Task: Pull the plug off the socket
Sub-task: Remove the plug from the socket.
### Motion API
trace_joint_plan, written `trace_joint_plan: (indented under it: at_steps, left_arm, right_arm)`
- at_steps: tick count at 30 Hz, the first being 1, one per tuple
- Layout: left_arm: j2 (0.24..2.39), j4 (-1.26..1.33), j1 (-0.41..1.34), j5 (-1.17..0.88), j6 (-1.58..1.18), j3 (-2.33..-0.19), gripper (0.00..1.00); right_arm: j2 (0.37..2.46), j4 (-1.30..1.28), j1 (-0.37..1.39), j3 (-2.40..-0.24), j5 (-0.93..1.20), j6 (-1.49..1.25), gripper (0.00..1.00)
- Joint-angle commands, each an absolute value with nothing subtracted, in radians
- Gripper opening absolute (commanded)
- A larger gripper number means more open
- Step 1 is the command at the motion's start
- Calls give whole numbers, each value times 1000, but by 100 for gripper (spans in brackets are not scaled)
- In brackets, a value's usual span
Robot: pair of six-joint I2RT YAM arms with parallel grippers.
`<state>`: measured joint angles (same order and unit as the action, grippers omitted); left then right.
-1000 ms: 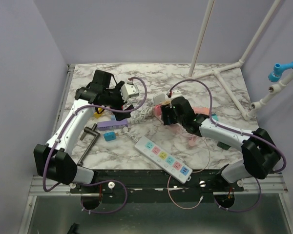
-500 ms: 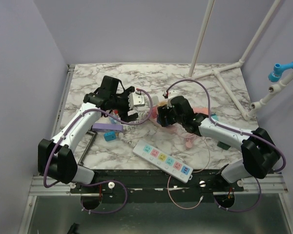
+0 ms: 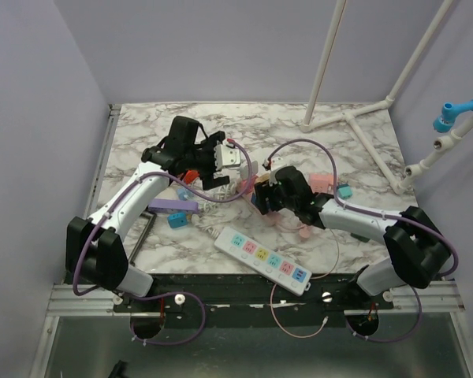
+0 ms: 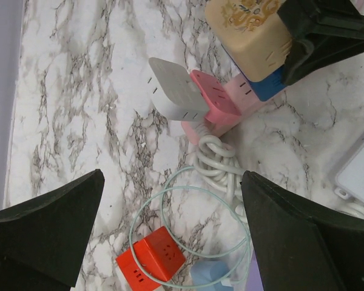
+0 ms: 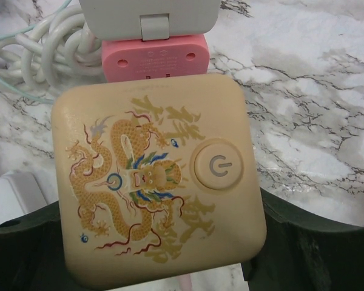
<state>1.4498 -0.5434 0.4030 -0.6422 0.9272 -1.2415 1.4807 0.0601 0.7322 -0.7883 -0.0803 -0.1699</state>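
Note:
My right gripper (image 5: 164,248) is shut on a beige socket cube (image 5: 158,176) printed with a dragon and a power button, its dark fingers (image 5: 315,242) against both sides. A pink plug (image 5: 155,54) sits beyond the cube, and a white plug (image 5: 148,15) with a coiled white cable (image 4: 218,163) is joined to the pink one. In the left wrist view the beige cube (image 4: 249,36), pink plug (image 4: 215,103) and white plug (image 4: 173,91) lie ahead. My left gripper (image 4: 170,236) is open and holds nothing. Overhead, the left gripper (image 3: 238,167) hovers just left of the right gripper (image 3: 266,194).
A red socket cube (image 4: 151,260) ringed by a thin pale cable lies under the left gripper. A white power strip (image 3: 262,257) lies near the front edge. A purple block (image 3: 173,206), a small blue cube (image 3: 176,220) and a metal T-handle (image 3: 142,232) sit at left; a white pipe frame (image 3: 355,118) stands back right.
My left arm has moved slightly right, closer to the right gripper. The right gripper has shifted slightly left and nearer with the beige cube.

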Motion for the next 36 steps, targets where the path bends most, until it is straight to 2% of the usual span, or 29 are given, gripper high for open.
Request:
trace_joint_plan:
  at_steps: [1, 7, 12, 17, 25, 31, 36]
  left_arm:
    - [1472, -516, 409, -621, 881, -1266, 98]
    - [1509, -545, 418, -621, 803, -1348, 98]
    - [1494, -562, 432, -634, 886, -1344, 99]
    - [1465, -642, 457, -673, 1059, -1353, 98]
    - [1424, -894, 517, -855, 1601, -1358, 99]
    - [1498, -989, 618, -826, 1806, -1414, 98]
    - [1616, -1045, 685, -803, 1861, -1508, 99]
  right_arm:
    - [1432, 153, 779, -753, -135, -213, 73]
    - [1366, 121, 819, -739, -238, -264, 89]
    - [1219, 84, 820, -704, -258, -301, 100]
    - [1101, 23, 819, -687, -280, -356, 100]
    - [939, -118, 818, -683, -479, -491, 100]
    - [919, -256, 791, -721, -524, -624, 100]
    - [802, -312, 765, -723, -549, -678, 100]
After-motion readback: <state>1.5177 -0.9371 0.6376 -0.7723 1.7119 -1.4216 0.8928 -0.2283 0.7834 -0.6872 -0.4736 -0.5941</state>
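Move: The left gripper, open and empty, has the beige plug about 10 cm to its right, 6 cm back and 12 cm below. The right gripper still holds that plug together with the blue one; the beige plug sits 1 cm ahead, 1 cm left and 2 cm above its hand point. From the right hand, the white plug is about 6 cm ahead and 2 cm left, and the pink cord bundle some 7 cm back and 11 cm right, near table height. Open the right fingers fully to let go of the beige and blue plugs, easing back a little, then lift about 11 cm and swing right, away from the plugs, rolling the hand's left side up. Let the left gripper hover, then bring it back and right towards the beige plug, roughly 8 cm each way, turning clockwise some 45 degrees with the fingers kept wide open. ##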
